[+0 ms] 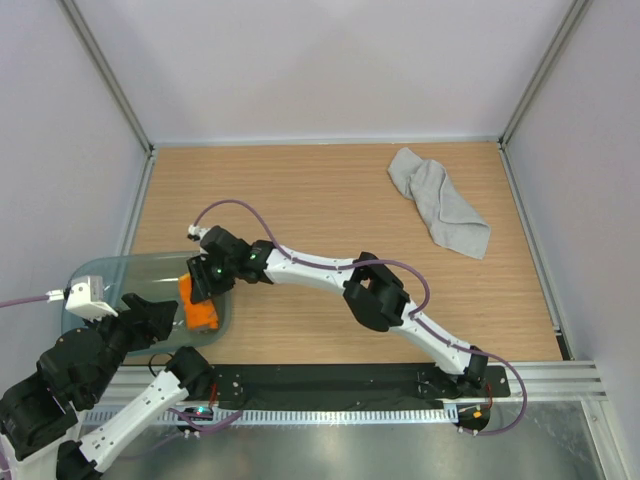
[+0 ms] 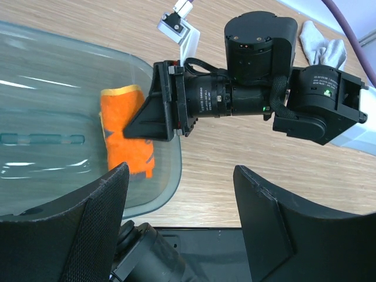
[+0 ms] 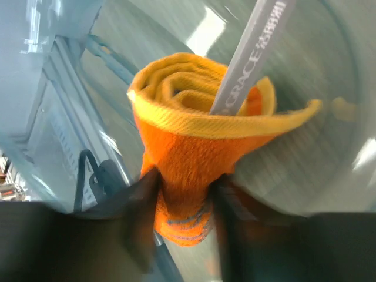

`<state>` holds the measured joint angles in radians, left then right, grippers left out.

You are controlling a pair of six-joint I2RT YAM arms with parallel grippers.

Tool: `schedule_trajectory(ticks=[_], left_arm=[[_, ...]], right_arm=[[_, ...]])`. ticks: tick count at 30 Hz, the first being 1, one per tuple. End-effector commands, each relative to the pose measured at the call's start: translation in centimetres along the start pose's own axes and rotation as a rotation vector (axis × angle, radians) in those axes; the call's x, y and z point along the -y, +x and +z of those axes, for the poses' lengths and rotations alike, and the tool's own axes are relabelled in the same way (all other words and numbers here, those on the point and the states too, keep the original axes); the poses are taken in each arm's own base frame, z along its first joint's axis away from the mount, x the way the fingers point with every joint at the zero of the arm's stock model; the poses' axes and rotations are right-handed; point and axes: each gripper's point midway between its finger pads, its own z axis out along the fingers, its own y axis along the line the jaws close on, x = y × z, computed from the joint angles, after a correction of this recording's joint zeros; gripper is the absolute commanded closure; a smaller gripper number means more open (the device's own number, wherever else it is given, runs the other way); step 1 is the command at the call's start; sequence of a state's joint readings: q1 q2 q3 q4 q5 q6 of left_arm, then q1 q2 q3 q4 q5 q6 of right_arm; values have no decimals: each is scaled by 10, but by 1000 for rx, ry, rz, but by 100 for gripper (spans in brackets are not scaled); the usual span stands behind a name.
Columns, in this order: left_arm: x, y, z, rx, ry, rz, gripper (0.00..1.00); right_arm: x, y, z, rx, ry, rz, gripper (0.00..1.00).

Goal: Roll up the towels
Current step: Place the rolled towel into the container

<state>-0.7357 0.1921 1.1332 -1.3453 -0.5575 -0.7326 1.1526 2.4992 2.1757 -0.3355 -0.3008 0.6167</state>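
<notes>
The orange towel point(image 1: 198, 303) is a tight roll inside the teal tub point(image 1: 110, 280), at the tub's right end. My right gripper point(image 1: 203, 283) reaches into the tub. In the right wrist view its blurred fingers are on both sides of the orange towel point(image 3: 188, 153), and the right gripper point(image 3: 182, 200) is opening. A grey lettered tag point(image 3: 249, 53) sticks out of the coil. The grey towel point(image 1: 440, 205) lies crumpled at the far right of the table. My left gripper point(image 2: 179, 170) hangs open and empty over the tub.
The tub lies beneath my two grippers, and the right arm's wrist point(image 2: 258, 88) crosses just beyond my left fingers. A black base rail point(image 1: 330, 385) runs along the near edge. White walls enclose the wooden table point(image 1: 320, 200).
</notes>
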Motion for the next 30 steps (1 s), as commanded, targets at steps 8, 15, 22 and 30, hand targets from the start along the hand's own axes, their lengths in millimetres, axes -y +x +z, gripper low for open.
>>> schedule_trajectory(ticks=[8,15,22,30], left_arm=[[1,-6,3,14,-13,-4,27],[-1,-6,3,8,-17,3,27],[0,-5,4,0,-19,6,27],[6,-5,9,-29,-26,33,28]], right_arm=[[7,-13,-23,22,157,-74,35],[-9,-31,-47,63,166,-79,28],[-15,-42,-70,92,201,-87,23],[-45,-86,-130,232,157,-117,23]])
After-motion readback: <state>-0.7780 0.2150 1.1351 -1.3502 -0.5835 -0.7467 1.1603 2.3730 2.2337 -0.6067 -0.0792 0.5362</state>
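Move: The rolled towel is already inside the container and still between the right fingers, its middle about 3 cm back from that hand point and 2 cm below. The container's middle is some 11 cm to the hand's left, 3 cm back and 4 cm below; its right rim is roughly 7 cm to the hand's right, level fore and aft and 1 cm below. From the left hand, the towel lies about 7 cm ahead, straight in line, and 21 cm below. Spread the right fingers wide to let go of the rolled towel, easing the hand a centimetre or so to the right as they part. Then draw it up off the towel and to the right, towards the container's right rim, about 5 cm up and 4 cm right in all with a little forward, tipping the fingertips some 10 degrees further down. ##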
